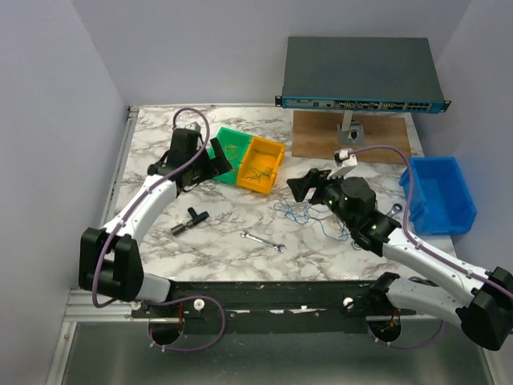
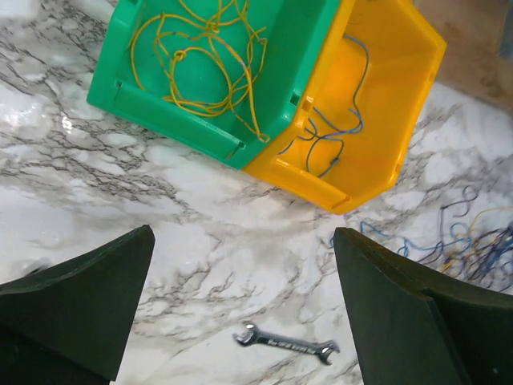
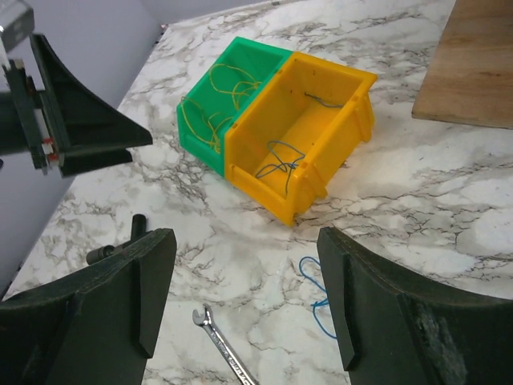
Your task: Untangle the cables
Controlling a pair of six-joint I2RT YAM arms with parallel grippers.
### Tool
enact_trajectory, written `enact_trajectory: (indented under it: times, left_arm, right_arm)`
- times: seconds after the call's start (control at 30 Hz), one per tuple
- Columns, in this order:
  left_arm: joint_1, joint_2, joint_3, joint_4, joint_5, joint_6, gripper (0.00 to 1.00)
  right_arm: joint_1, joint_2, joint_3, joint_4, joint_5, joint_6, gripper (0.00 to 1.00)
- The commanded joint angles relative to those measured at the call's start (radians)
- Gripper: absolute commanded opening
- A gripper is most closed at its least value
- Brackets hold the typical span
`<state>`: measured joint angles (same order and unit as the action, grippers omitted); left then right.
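Observation:
The cables lie in three places. Thin yellow wires are in the green bin. A few blue wires are in the yellow bin. A loose clump of blue and yellow cables rests on the marble just below my right gripper. That gripper is open and holds nothing; a blue wire loop lies under its right finger. My left gripper hangs open and empty at the near edge of the green bin, with the clump far to its right.
A small silver wrench and a black T-shaped part lie on the near marble. A blue bin stands at the right edge. A wooden board with a network switch above it sits at the back.

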<state>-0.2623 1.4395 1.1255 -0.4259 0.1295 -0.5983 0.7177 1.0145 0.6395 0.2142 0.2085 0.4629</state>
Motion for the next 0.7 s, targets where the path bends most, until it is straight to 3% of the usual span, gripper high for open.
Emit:
enact_trajectory:
  times: [0.0, 0.17, 0.3, 0.4, 0.47, 0.5, 0.57, 0.67]
  left_arm:
    - [-0.002, -0.069, -0.196, 0.319, -0.045, -0.251, 0.91]
    - [-0.003, 0.026, -0.181, 0.361, -0.063, -0.364, 0.62]
    - [-0.003, 0.116, -0.113, 0.353, -0.078, -0.373, 0.55]
    - [0.004, 0.183, -0.052, 0.325, -0.091, -0.356, 0.37]
    - [0.010, 0.226, -0.011, 0.309, -0.102, -0.346, 0.33]
    - [0.014, 0.247, 0.017, 0.299, -0.096, -0.340, 0.28]
    - [0.023, 0.297, 0.072, 0.262, -0.082, -0.326, 0.00]
    - [0.023, 0.366, 0.149, 0.229, -0.075, -0.287, 0.00]
  right_arm:
    - [-0.008, -0.045, -0.017, -0.038, -0.005, 0.008, 0.79]
    - [-0.008, -0.078, -0.016, -0.050, -0.018, 0.015, 0.78]
    - [-0.008, -0.097, -0.009, -0.062, -0.020, 0.015, 0.78]
    - [-0.008, -0.103, 0.003, -0.074, -0.018, 0.006, 0.77]
    - [-0.008, -0.103, 0.007, -0.081, -0.017, 0.000, 0.77]
    - [-0.008, -0.102, 0.010, -0.082, -0.017, -0.002, 0.77]
    - [-0.008, -0.102, 0.013, -0.088, -0.014, -0.005, 0.76]
    - [-0.008, -0.101, 0.015, -0.089, -0.011, -0.014, 0.76]
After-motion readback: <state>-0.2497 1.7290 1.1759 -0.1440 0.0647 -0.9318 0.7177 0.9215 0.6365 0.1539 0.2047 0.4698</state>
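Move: A raised strand of the yellow cable stands above the green bin, about 8 cm ahead of my left hand, 2 cm right and 6 cm lower. The bin's middle is some 11 cm ahead, 3 cm right and 13 cm down. Beside it, the orange bin is 9 cm ahead and 13 cm right of my left hand; the black tool is 9 cm back and 8 cm left. From my right hand the strand lies about 15 cm ahead, 20 cm left and 12 cm down. I dip my open left hand nearly straight down at first, then reach forward over the near edge of the green bin, ending about 8 cm farther out and 5 cm lower. On the way I turn the wrist some 20 degrees, mostly counter-clockwise, and close the fingers from wide open to shut, pinching the raised strand of yellow cable between the tips. My right hand, still open, backs off about 2 cm, rising slightly. ##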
